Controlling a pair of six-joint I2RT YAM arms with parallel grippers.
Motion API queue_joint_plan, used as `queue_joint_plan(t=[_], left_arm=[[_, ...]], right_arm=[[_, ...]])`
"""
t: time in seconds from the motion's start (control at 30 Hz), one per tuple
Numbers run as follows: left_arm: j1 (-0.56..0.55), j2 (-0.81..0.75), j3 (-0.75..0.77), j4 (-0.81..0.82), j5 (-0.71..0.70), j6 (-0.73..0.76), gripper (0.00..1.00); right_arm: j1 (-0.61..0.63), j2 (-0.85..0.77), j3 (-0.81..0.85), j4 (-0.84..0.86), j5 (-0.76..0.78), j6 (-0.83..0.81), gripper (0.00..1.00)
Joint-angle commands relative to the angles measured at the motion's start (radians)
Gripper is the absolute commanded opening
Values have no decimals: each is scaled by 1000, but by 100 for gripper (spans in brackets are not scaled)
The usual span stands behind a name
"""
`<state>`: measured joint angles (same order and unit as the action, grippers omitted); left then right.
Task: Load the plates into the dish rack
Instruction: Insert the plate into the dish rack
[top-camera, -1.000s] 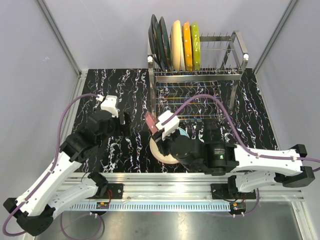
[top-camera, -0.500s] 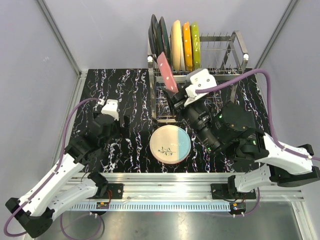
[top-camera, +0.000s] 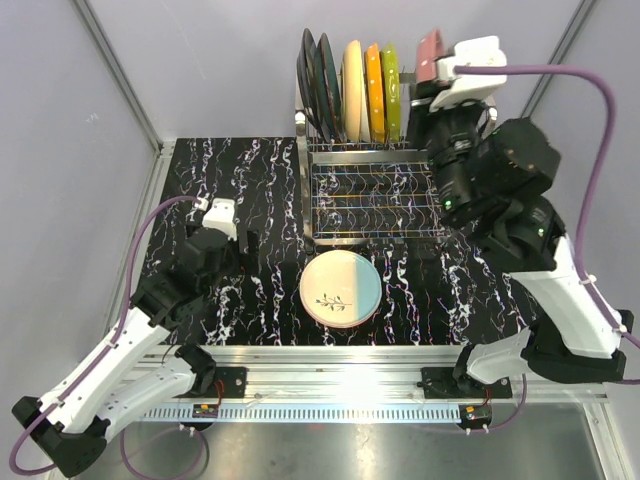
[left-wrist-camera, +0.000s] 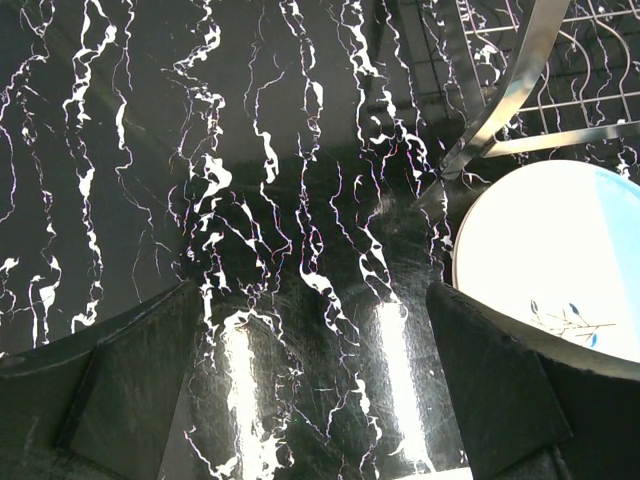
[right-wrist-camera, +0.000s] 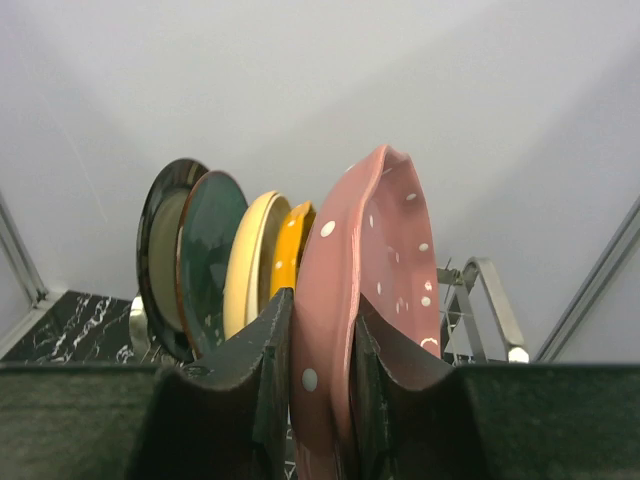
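Note:
My right gripper (top-camera: 432, 62) is shut on a pink white-dotted plate (top-camera: 430, 45), held on edge above the dish rack (top-camera: 470, 150), just right of the green plate (top-camera: 391, 90). In the right wrist view the pink plate (right-wrist-camera: 375, 260) stands upright between my fingers (right-wrist-camera: 262, 360). Standing in the rack are two dark plates (top-camera: 312, 85), a cream one (top-camera: 352, 90) and an orange one (top-camera: 374, 90). A pale blue-and-cream sprig plate (top-camera: 341, 288) lies flat on the table. My left gripper (top-camera: 250, 245) is open and empty, low over the table to the left of that plate (left-wrist-camera: 560, 260).
The rack's chrome leg (left-wrist-camera: 500, 100) stands just beyond the sprig plate in the left wrist view. Bare tines (top-camera: 445, 90) and a looped end frame (right-wrist-camera: 485, 290) lie right of the pink plate. The black marbled table (top-camera: 230, 180) ends at grey walls.
My right arm has lifted the pink plate from beside the sprig plate, up and back to the right, to above the rack. The left arm has hardly moved.

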<state>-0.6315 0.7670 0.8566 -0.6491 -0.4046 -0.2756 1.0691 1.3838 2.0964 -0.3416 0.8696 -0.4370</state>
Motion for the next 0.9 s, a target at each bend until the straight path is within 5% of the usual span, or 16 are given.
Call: queue_joint_plan(t=[0.0, 0.33, 0.6, 0.87], left_arm=[[7, -21, -8, 60, -7, 15, 99], [7, -28, -16, 63, -10, 16, 99], [7, -14, -21, 66, -17, 18, 99], [9, 5, -19, 65, -11, 18, 99]], right_arm=[[-87, -29, 114, 17, -124, 13, 0], [-578, 109, 267, -211, -657, 418, 0], [-684, 270, 468, -250, -810, 419, 0], [-692, 300, 429, -166, -795, 388, 0]])
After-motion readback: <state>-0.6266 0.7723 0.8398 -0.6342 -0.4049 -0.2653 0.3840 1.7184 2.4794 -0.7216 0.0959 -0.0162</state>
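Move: The free slot for the pink plate, just right of the green plate in the upper rack, lies about 23 cm ahead of the right hand, 2 cm to its right and 12 cm lower. The green plate stands about 25 cm ahead, 3 cm left and 11 cm lower; the orange plate is 4 cm farther left. The rack's right side is about 22 cm ahead, 16 cm right and 12 cm lower. From the left hand the slot is roughly 26 cm ahead, 40 cm right and 28 cm up. The pink plate, still pinched near its edge and standing on edge, is carried by the right hand about 15 cm forward and some 5 cm down towards the slot beside the green plate. The hand swings out right by about 7 cm and rises slightly first, then curves back left by half of that as it sinks and slows, tipping its fingers down by over 10 degrees and yawing slightly counter-clockwise. ##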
